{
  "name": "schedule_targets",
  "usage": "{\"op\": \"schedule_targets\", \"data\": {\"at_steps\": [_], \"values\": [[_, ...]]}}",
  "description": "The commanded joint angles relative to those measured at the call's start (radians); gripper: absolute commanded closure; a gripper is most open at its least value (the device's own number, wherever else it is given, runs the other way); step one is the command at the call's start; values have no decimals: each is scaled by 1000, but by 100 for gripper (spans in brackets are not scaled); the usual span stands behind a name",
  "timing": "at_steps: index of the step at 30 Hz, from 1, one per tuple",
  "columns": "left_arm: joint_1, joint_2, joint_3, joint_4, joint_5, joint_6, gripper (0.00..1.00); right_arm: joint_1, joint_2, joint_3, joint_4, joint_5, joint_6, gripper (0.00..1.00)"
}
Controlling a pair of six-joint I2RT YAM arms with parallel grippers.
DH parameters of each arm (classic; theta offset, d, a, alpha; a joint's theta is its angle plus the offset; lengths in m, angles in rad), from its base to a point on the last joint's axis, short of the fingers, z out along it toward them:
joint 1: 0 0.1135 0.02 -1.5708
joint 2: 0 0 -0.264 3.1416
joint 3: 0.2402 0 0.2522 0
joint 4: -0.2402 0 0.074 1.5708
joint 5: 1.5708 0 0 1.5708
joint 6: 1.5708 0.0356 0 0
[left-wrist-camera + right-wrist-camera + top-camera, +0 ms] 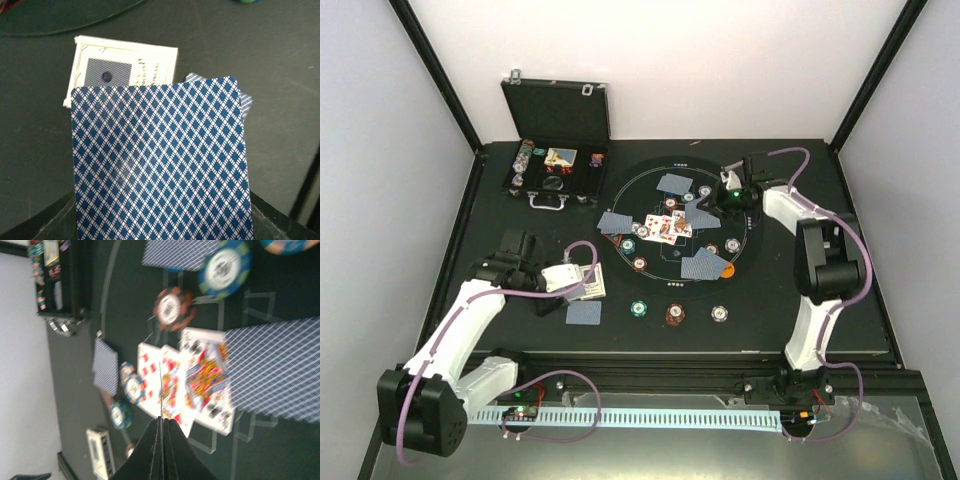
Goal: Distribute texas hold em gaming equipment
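My left gripper (582, 285) is shut on a stack of blue-backed playing cards (160, 160) that fills the left wrist view and hides the fingers. Beyond it lie a white card box (125, 67) and one blue-backed card (584, 313). My right gripper (161, 421) hangs over the round mat's far right (725, 192), shut on a single card seen edge-on (160, 390). Below it lie face-up cards (200, 375), a red-brown chip (172, 308), a blue chip (132, 385) and face-down cards (277, 370). Teal (639, 308), red-brown (675, 315) and white (720, 314) chips sit near the mat's front.
The black hinged case (555, 165) stands open at the back left with chips inside. The round black mat (625, 205) with a white outline fills the table's middle. An orange disc (729, 271) lies at its right front edge.
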Motion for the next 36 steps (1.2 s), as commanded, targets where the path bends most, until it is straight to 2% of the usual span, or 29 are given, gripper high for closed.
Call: {"op": "schedule_targets", "data": {"at_steps": [1,5,10,12,14,18,22,27,31,33,36], "values": [[74,37,-28,127,-27,57,68,-24,139,149,-142,40,-106,96],[108,90,-62,184,-51,79,61,-25,235,234,-217,104,-129,96],[127,158,-93,255,-85,80,55,-28,272,250,-241,170,-138,95],[128,182,-103,277,-104,80,52,-28,274,252,-251,194,-145,92],[129,201,-109,293,-116,77,45,-27,271,256,-267,213,-155,87],[135,216,-118,316,-126,71,19,-28,242,261,-297,248,-174,70],[138,209,-122,314,-128,71,3,-28,178,244,-311,272,-179,42],[147,191,-110,291,-127,70,1,-28,63,215,-330,326,-182,23],[164,156,-36,208,-81,46,1,-28,-44,172,-347,391,-186,1],[172,137,20,178,-37,1,1,-28,-104,138,-344,444,-191,0],[176,108,96,231,-12,-151,1,-28,-203,65,-312,560,-189,0]]}}
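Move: The right gripper holds one card; its target, the face-down card at the circle's right, lies about 9 cm below, 2 cm back and 2 cm left. The face-up cards lie some 9 cm left and 2 cm back of that target card, the blue-orange chip 7 cm beyond it. The left gripper holds the deck over a bare spot 3 cm ahead, 1 cm left and 7 cm down; from that hand the card box sits 6 cm ahead, 7 cm right, and a lone card 2 cm back, 6 cm right. Lower the right gripper about 8 cm, first forward, then easing right, to lay its card on the face-down one; open wide as the fingers tip some 20 degrees steeper, and rise about 11 cm, drifting right. Meanwhile bring the left gripper down some 6 cm, forward and left, set the deck beside the card box, open the fingers, then lift clear. ##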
